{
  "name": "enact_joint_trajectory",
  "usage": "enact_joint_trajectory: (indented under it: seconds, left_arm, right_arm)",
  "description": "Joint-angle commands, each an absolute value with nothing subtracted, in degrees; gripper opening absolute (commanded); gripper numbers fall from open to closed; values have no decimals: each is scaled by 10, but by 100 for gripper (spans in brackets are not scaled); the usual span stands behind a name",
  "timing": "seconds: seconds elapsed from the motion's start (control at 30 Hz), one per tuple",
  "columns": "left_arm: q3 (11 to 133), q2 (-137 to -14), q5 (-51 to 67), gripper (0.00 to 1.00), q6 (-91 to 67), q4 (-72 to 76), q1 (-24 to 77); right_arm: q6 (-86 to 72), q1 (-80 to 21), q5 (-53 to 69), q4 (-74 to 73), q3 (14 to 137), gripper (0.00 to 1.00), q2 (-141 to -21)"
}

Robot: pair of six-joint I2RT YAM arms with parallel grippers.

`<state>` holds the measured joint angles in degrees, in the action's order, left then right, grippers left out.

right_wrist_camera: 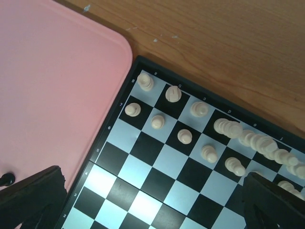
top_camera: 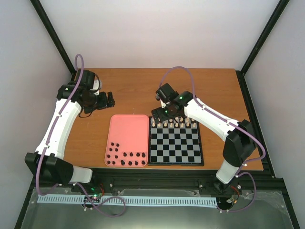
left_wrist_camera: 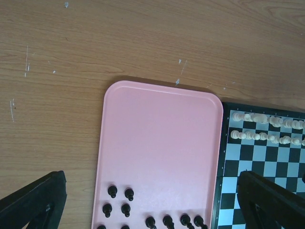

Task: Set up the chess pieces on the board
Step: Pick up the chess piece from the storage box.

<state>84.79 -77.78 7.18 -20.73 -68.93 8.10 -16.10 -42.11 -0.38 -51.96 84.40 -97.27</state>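
Several black chess pieces (top_camera: 125, 158) stand in the near end of the pink tray (top_camera: 127, 129); in the left wrist view these black pieces (left_wrist_camera: 126, 208) sit low in the frame. The board (top_camera: 175, 148) lies right of the tray, with cream-white pieces (top_camera: 174, 124) filling its two far rows. My left gripper (top_camera: 108, 100) hangs open over bare table beyond the tray, holding nothing. Above the board's far left corner my right gripper (top_camera: 164, 113) is open and empty. In the right wrist view the board (right_wrist_camera: 157, 162) and white pieces (right_wrist_camera: 184, 136) lie below my right gripper (right_wrist_camera: 152, 202).
Tray and board lie side by side, almost touching, near the table's front edge (top_camera: 181, 167). Wooden table (top_camera: 138, 88) stretches behind them. One black piece (right_wrist_camera: 6, 179) shows at the left edge of the right wrist view, on the tray (right_wrist_camera: 52, 95).
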Motion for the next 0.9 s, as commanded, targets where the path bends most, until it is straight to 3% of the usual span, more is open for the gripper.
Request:
enact_joint_trajectory:
  seconds: [0.0, 0.5, 0.87]
  left_arm:
    - [870, -782, 80, 100, -197, -692, 79]
    - [859, -789, 17, 100, -220, -711, 78]
    - [796, -748, 58, 100, -240, -706, 76]
  right_arm:
    - [-166, -426, -40, -531, 872, 100, -965]
    - [-127, -432, -38, -549, 875, 100, -967]
    - [-208, -584, 0, -563, 854, 95, -1000]
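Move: For my right hand, the black chess piece in the storage box's near right corner lies about 10 cm back, 10 cm left and 13 cm below; the chessboard's middle is level with the hand, 5 cm right, and the leftmost white pawn 8 cm ahead, 4 cm left. Almost under my left hand, some 22 cm down, is the box's left group of black pieces, about 3 cm back and 1 cm right; the box's middle is 8 cm right, 1 cm ahead. After a small lift and a near pause over the board, I sweep my right hand quickly back and to the left, about 8 cm, towards the black pieces at the box's near right corner, turning it a little counter-clockwise with the fingers still open. My left hand, also open, starts late, sinking about 3 cm and easing slightly back and left towards the group below it. ##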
